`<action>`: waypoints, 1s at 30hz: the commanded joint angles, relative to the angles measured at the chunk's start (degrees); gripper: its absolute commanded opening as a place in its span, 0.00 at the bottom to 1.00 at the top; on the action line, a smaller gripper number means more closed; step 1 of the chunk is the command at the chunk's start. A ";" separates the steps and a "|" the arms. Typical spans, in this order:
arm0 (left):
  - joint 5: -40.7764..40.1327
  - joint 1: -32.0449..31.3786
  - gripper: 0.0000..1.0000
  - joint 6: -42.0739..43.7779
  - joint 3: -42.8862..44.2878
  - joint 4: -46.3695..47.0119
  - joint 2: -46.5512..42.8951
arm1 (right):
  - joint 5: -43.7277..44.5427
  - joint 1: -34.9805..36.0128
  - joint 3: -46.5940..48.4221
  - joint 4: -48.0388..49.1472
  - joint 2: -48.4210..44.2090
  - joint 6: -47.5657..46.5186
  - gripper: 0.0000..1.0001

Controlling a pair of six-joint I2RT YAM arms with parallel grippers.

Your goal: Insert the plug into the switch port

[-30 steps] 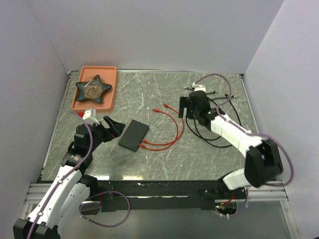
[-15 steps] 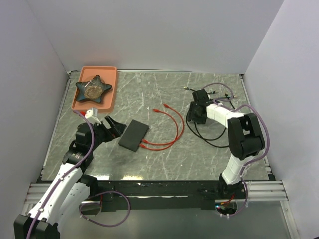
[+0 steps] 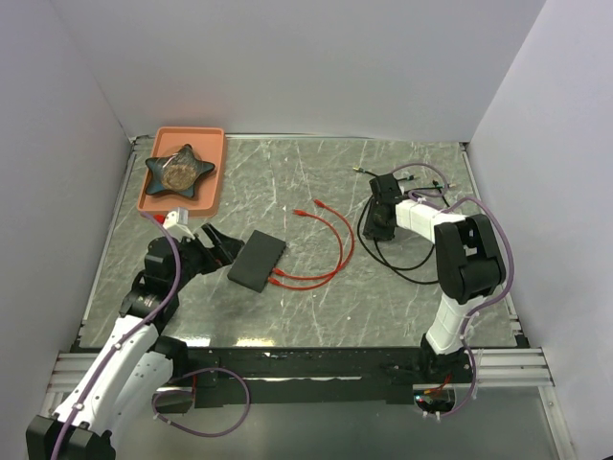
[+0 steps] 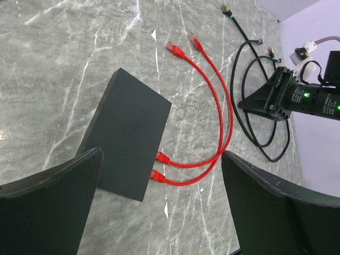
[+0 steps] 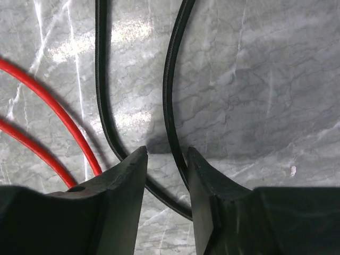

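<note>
The switch (image 3: 257, 261) (image 4: 127, 138) lies flat on the table, a matte-black box with two red cables (image 3: 326, 264) plugged into its right edge (image 4: 161, 157). Their free red plugs (image 4: 174, 49) rest further back. My left gripper (image 3: 222, 244) (image 4: 162, 153) hovers wide open beside the switch and holds nothing. My right gripper (image 3: 376, 228) (image 5: 166, 151) points down at a looped black cable (image 3: 402, 264). One strand (image 5: 170, 79) runs between its narrowed jaws along the right finger, with a gap still showing. A black-cable plug (image 4: 226, 8) lies at the back.
An orange tray (image 3: 158, 134) at the back left holds a dark star-shaped dish (image 3: 178, 170). White walls enclose the table on three sides. More black cable ends (image 4: 264, 47) lie near the right gripper.
The right arm has folded back and lowered its gripper onto the black cable loop, and its jaws have narrowed around one strand. The left arm and the switch have not moved.
</note>
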 commanded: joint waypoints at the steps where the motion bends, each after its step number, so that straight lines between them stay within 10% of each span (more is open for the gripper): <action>1: 1.55 0.22 0.99 0.47 2.03 1.44 -1.64 | 1.59 -0.46 2.21 -1.65 1.13 0.31 0.38; 3: 1.64 0.22 0.99 0.47 2.21 1.27 -2.16 | 1.86 -0.63 2.48 -1.65 1.39 -0.30 0.29; 5: 1.64 0.22 0.99 0.47 2.21 1.18 -2.34 | 2.04 -0.63 2.31 -1.65 1.22 -0.65 0.00; 17: 1.38 0.22 0.99 1.00 2.47 0.21 -2.87 | 0.28 0.16 0.11 0.99 -5.80 -3.11 0.00; 30: 1.30 0.22 0.99 0.21 1.77 1.44 -2.16 | 0.49 21.42 8.81 -4.99 -13.37 -16.03 0.00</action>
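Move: The right hand is right down by the table, its half-open fingers straddling the black cable, which lies about 1 cm below the hand point. A second black cable's bend is some 4 cm to the left and 2 cm farther out, and the curve of the red cables about 6 cm to the left, level with it. From the left hand, that black cable lies roughly 35 cm right, 12 cm ahead and 16 cm below. The right fingers pinch the black cable, then lift it about 11 cm and swing 10 cm left over the red cables. ##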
